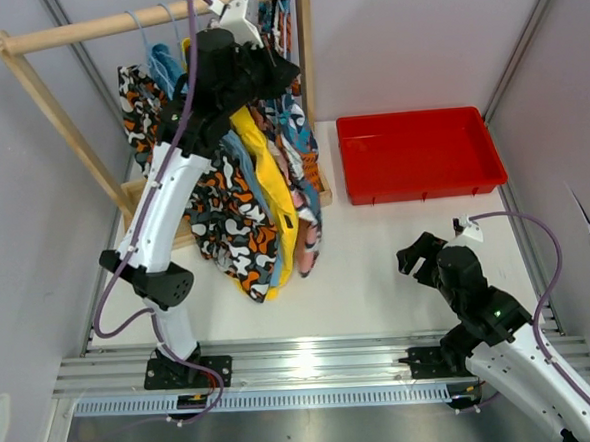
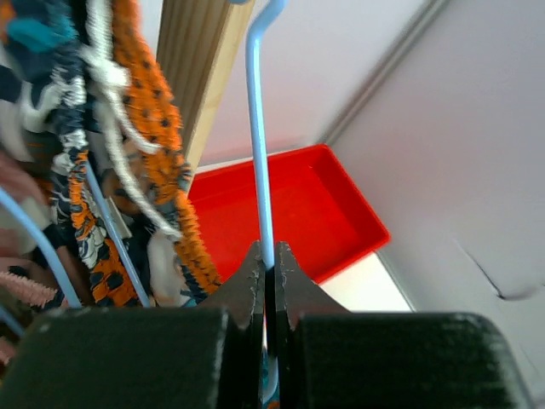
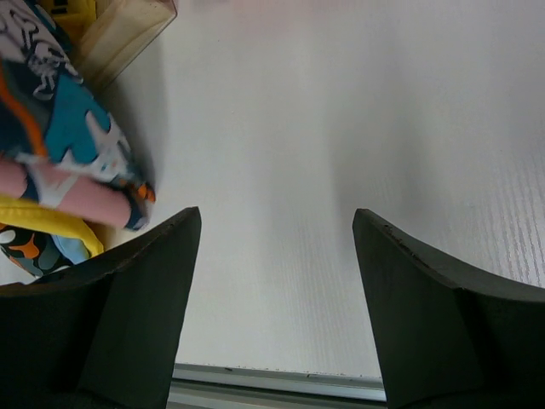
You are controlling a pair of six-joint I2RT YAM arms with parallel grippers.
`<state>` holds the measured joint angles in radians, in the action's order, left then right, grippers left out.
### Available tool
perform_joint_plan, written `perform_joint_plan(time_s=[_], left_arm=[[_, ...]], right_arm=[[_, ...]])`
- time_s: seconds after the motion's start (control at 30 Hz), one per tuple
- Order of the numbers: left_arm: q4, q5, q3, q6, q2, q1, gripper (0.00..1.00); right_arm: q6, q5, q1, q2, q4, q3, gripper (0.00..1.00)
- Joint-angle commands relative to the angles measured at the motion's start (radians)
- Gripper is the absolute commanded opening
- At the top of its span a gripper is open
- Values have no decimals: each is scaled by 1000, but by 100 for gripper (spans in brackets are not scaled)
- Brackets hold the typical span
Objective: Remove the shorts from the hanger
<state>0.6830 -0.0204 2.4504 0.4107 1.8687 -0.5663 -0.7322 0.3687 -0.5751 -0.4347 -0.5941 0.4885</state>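
Observation:
Several shorts hang bunched from hangers on a wooden rack (image 1: 83,32): a black-orange-white blotched pair (image 1: 230,225), a yellow pair (image 1: 273,182) and a blue-orange patterned pair (image 1: 301,160). High among them, my left gripper (image 1: 271,72) is shut on the light blue wire neck of a hanger (image 2: 258,153), which runs up from between the closed jaws (image 2: 268,256). An orange-black waistband (image 2: 162,145) hangs just to its left. My right gripper (image 1: 417,254) stands open low over the table, nothing between its fingers (image 3: 277,226). The hems of the shorts (image 3: 68,128) lie to its left.
A red tray (image 1: 419,155) sits on the table at the back right, also visible behind the hanger as the red tray (image 2: 289,213). The rack's upright post (image 2: 200,77) stands close to my left gripper. The rack's base (image 3: 128,34) rests on the white table.

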Motion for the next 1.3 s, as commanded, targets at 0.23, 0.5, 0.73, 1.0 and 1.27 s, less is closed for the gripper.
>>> perform_joint_plan(time_s=[0.23, 0.5, 0.73, 1.0, 1.27], left_arm=[[-71, -452, 47, 145, -167, 74, 0], [117, -494, -235, 117, -357, 75, 0], [104, -429, -673, 91, -629, 77, 0], [139, -526, -811, 149, -838, 2, 0], [205, -552, -633, 204, -872, -106, 0]], right_arm=[[30, 45, -6, 8, 10, 111, 78], [80, 38, -6, -28, 53, 212, 80], [102, -3, -6, -101, 97, 285, 80], [261, -252, -6, -130, 255, 396, 99], [415, -487, -6, -297, 358, 668, 99]])
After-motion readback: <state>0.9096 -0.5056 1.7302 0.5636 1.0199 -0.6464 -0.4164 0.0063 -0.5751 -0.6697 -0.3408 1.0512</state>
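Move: The left gripper already pinches the blue hanger's neck, its patterned teal-and-orange shorts hanging some 15 cm below. The open space before the rack lies about 30 cm back and 7 cm left at hand height. From this hand the wooden rail is about 12 cm straight ahead, slightly lower; the pink shorts hang 8 cm ahead, 7 cm left, 18 cm lower. From the right hand, the held shorts are some 22 cm ahead, 24 cm left and 18 cm higher. Keeping its pinch on the hanger, the left hand draws the patterned shorts away from the rail, back about 30 cm and a little left, turning some 30 degrees clockwise; it rises slightly, dips, then starts rising again. The right hand, touching nothing, climbs about 25 cm and edges left towards them, tilting up, swinging counter-clockwise and opening fully. ##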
